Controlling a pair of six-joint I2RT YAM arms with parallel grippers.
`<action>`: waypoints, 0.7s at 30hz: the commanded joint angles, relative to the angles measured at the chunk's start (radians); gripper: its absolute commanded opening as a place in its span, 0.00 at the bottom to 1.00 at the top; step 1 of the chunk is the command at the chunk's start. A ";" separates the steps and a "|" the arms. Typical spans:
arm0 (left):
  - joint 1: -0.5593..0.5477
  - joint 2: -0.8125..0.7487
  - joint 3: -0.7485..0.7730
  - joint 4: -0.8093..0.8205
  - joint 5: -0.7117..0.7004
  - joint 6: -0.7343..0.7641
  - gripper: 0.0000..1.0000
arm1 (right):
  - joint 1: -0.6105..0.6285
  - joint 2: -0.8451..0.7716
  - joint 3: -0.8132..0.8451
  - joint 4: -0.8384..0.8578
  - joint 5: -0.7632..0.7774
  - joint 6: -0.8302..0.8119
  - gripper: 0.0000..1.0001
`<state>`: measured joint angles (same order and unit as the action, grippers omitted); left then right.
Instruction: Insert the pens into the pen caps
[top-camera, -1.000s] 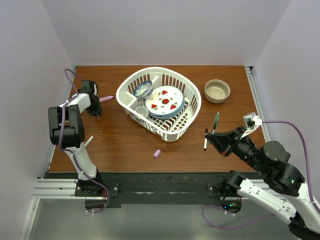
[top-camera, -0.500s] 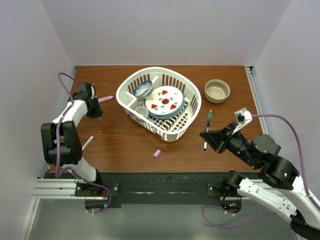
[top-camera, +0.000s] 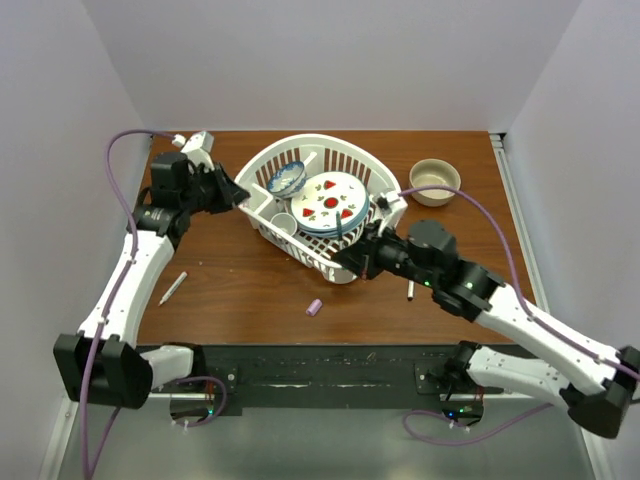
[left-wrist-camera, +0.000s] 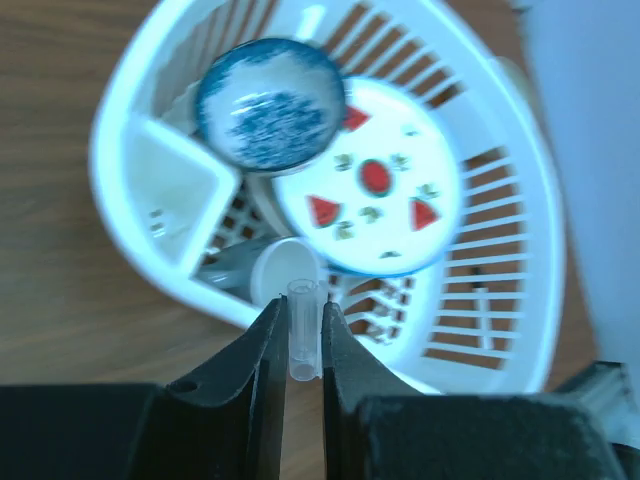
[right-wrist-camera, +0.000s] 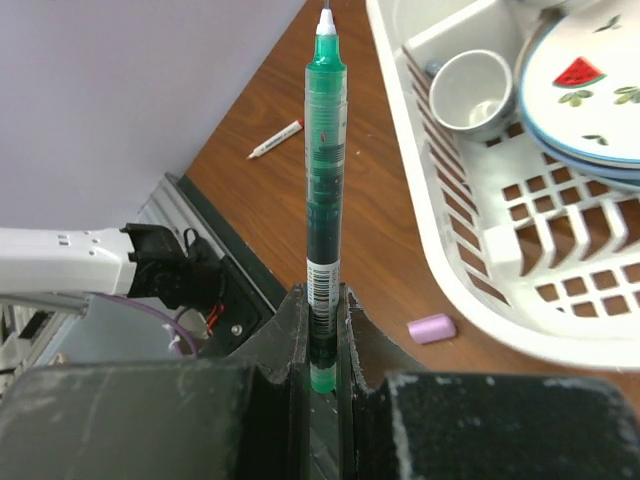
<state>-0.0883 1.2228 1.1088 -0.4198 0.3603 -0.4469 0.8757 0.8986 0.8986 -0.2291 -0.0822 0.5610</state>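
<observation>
In the left wrist view my left gripper (left-wrist-camera: 300, 305) is shut on a short clear pen cap (left-wrist-camera: 303, 330), held upright above the basket's near rim. My right gripper (right-wrist-camera: 320, 295) is shut on the lower end of a green pen (right-wrist-camera: 325, 170) whose white tip points away from it. From above, the left gripper (top-camera: 237, 196) hangs at the basket's left side and the right gripper (top-camera: 346, 259) at its front edge. A lilac pen cap (top-camera: 314, 307) (right-wrist-camera: 431, 328) lies on the table. A white pen (top-camera: 173, 288) (right-wrist-camera: 275, 139) lies at the left, and another pen (top-camera: 409, 291) shows under the right arm.
The white basket (top-camera: 385, 215) (left-wrist-camera: 120, 190) holds a fruit-patterned plate (top-camera: 329, 201), a blue bowl (top-camera: 286, 178) and a small cup (right-wrist-camera: 472, 88). A beige bowl (top-camera: 434, 182) stands at the back right. The right arm crosses the table's front middle.
The left arm has swung from the table's left edge in to the basket's left side. The right arm has carried the green pen from the right side to the basket's front.
</observation>
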 joint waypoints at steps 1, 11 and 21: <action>-0.053 -0.111 0.016 0.224 0.184 -0.179 0.00 | 0.031 0.127 0.016 0.268 -0.085 0.051 0.00; -0.097 -0.292 -0.225 0.740 0.307 -0.539 0.00 | 0.169 0.370 0.056 0.527 -0.033 0.057 0.00; -0.100 -0.348 -0.309 0.828 0.341 -0.605 0.00 | 0.195 0.419 0.088 0.580 0.019 0.066 0.00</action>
<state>-0.1814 0.9058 0.8215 0.3195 0.6659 -1.0046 1.0622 1.3083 0.9298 0.2615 -0.0967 0.6144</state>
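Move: The left hand holds the clear pen cap; the green pen stands in the right hand, its middle about 13 cm back, 21 cm to the left hand's right and 9 cm higher. From the right hand the clear cap lies roughly 16 cm ahead, 21 cm left and 4 cm lower. The basket's middle is some 7 cm ahead of the left hand, 19 cm right and 18 cm below, the mug 5 cm ahead, 10 cm right and 18 cm below. The pink cap lies 5 cm ahead of the right hand, 3 cm left and 28 cm below. Both hands keep their pinch, one on the green pen, the other on the clear cap, and close in on each other over the basket's near-left side. The right hand swings the pen left about 12 cm, dipping slightly before rising again, and turns some 10 degrees counter-clockwise. The left climbs about 14 cm while drawing back and right, tilting its fingers from sloping down to slightly upward, then both slow. ##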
